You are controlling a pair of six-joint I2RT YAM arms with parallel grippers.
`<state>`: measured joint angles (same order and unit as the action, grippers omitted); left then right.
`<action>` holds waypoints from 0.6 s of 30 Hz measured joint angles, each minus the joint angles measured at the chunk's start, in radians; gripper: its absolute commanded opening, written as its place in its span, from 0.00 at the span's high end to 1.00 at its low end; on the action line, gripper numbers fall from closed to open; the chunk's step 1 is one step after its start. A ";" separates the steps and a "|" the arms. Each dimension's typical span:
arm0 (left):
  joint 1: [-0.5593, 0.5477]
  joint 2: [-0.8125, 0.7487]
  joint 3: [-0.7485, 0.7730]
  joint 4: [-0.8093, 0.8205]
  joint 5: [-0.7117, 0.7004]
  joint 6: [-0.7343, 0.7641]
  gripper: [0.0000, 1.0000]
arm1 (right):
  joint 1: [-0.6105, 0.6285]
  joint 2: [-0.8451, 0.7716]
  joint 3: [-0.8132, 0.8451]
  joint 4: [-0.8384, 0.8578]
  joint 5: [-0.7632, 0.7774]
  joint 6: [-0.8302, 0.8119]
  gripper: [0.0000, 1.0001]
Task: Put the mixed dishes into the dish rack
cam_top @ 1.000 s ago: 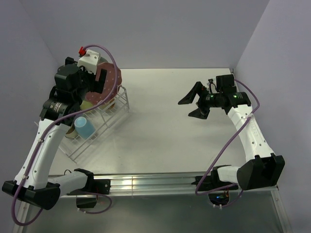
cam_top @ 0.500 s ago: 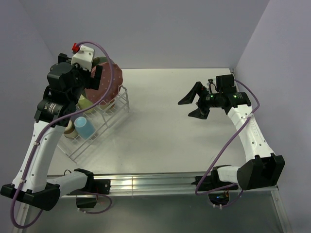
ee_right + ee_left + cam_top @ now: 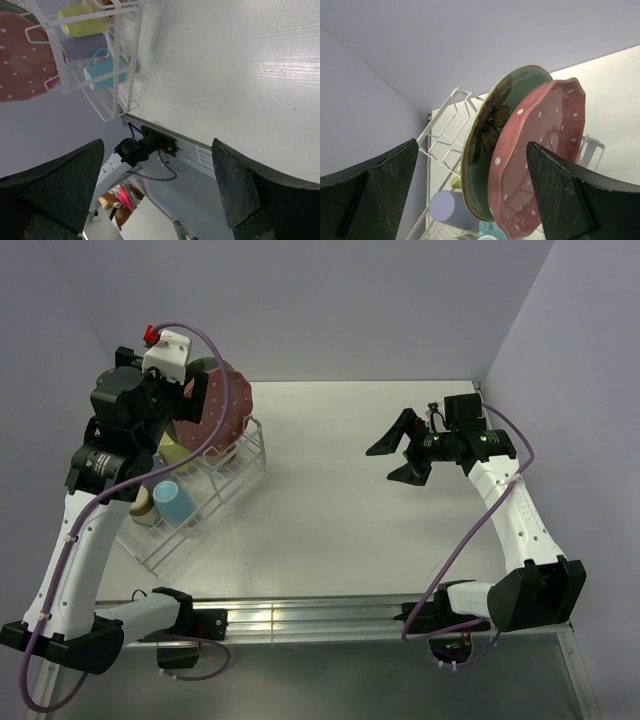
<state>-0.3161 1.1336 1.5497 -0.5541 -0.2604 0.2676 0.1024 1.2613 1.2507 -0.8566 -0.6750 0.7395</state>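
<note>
The white dish rack (image 3: pixel 257 445) stands at the table's far left. In its raised slots stand two plates on edge, touching: the mint-green flower plate (image 3: pixel 487 135) behind and the pink white-dotted plate (image 3: pixel 542 150) in front. Below them lie the lavender cup (image 3: pixel 445 210), the yellow mug (image 3: pixel 82 21) and the light blue mug (image 3: pixel 173 502). A cream rim (image 3: pixel 142 504) shows beside the blue mug. My left gripper (image 3: pixel 471 145) hangs open above the plates, with both fingers apart from them. At mid-right, high over bare table, my right gripper (image 3: pixel 381 462) is open with nothing in it.
The white tabletop (image 3: pixel 330 510) stretches between rack and right arm. A metal rail (image 3: pixel 300 618) runs along the near edge with both arm bases on it. Lavender walls close in behind the rack and along both sides.
My left gripper has drawn up and to the left, off the pink plate, which stays standing in the rack. The right arm has not moved.
</note>
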 measured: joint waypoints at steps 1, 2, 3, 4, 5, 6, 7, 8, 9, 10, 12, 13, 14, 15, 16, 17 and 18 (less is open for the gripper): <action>-0.001 0.000 0.009 -0.001 0.000 0.000 0.04 | 0.000 0.000 0.000 0.000 0.000 0.000 0.05; -0.002 -0.002 0.016 -0.002 0.000 0.000 0.04 | 0.000 0.000 0.000 0.000 0.000 0.000 0.05; -0.002 -0.004 0.024 -0.003 0.000 0.000 0.04 | 0.000 0.000 0.000 0.000 0.000 0.000 0.05; -0.002 -0.008 0.029 -0.004 0.000 0.000 0.04 | 0.000 0.001 0.000 0.000 0.000 0.000 0.05; -0.003 -0.011 0.034 -0.005 0.001 0.000 0.04 | 0.000 0.002 0.000 0.000 0.000 0.000 0.05; -0.003 -0.018 0.044 -0.005 0.002 0.000 0.04 | 0.000 0.004 0.000 0.000 -0.001 0.000 0.05; -0.003 -0.023 0.051 -0.008 0.004 -0.001 0.04 | 0.000 0.005 0.000 0.000 -0.001 0.000 0.05; -0.003 -0.026 0.056 -0.008 0.007 -0.003 0.04 | 0.000 0.006 0.000 0.000 -0.001 0.000 0.05; -0.003 -0.030 0.061 -0.008 0.010 -0.005 0.03 | 0.000 0.006 0.000 0.000 -0.001 0.000 0.05; -0.003 -0.035 0.064 -0.008 0.014 -0.009 0.03 | 0.000 0.006 0.000 0.000 -0.001 0.000 0.05; -0.003 -0.048 0.069 -0.008 0.027 -0.025 0.01 | 0.000 0.006 0.000 0.000 -0.001 0.000 0.05; -0.003 -0.053 0.072 -0.008 0.035 -0.032 0.01 | 0.000 0.006 0.000 0.000 0.000 -0.001 0.04; -0.003 -0.059 0.079 -0.008 0.048 -0.048 0.01 | 0.002 0.006 0.000 0.000 0.001 -0.002 0.04; -0.003 -0.062 0.089 -0.008 0.063 -0.063 0.01 | 0.004 0.006 0.001 0.000 0.002 -0.003 0.04; -0.003 -0.063 0.099 -0.010 0.079 -0.080 0.01 | 0.010 0.008 0.005 -0.004 0.006 -0.007 0.04; -0.003 -0.063 0.116 -0.010 0.098 -0.108 0.01 | 0.018 0.013 0.014 -0.010 0.009 -0.013 0.04; -0.003 -0.063 0.129 -0.010 0.117 -0.135 0.01 | 0.025 0.019 0.026 -0.016 0.012 -0.021 0.03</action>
<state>-0.3187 1.0706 1.6787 -0.5640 -0.1432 0.1326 0.1276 1.2808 1.2762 -0.8730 -0.6628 0.7181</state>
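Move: Below and slightly ahead of the empty left hand, the pink plate stands in the rack, about 4 cm ahead, 5 cm right and 12 cm down. The green plate stands beside it, some 6 cm ahead and 2 cm right. Deep in the rack are the yellow mug, roughly 4 cm ahead and 8 cm left, and the blue mug, 5 cm back and 5 cm left. The pink plate is about 35 cm left of the right hand, 12 cm ahead and 5 cm higher. Rising away from the two standing plates, the wide-open left hand climbs about 6 cm and backs off some 4 cm towards its base, speeding up as it goes. The wrist tips the fingers up, rolls its left side down and turns a little clockwise, each by 5 to 10 degrees. The fingers stay open and hold nothing. ##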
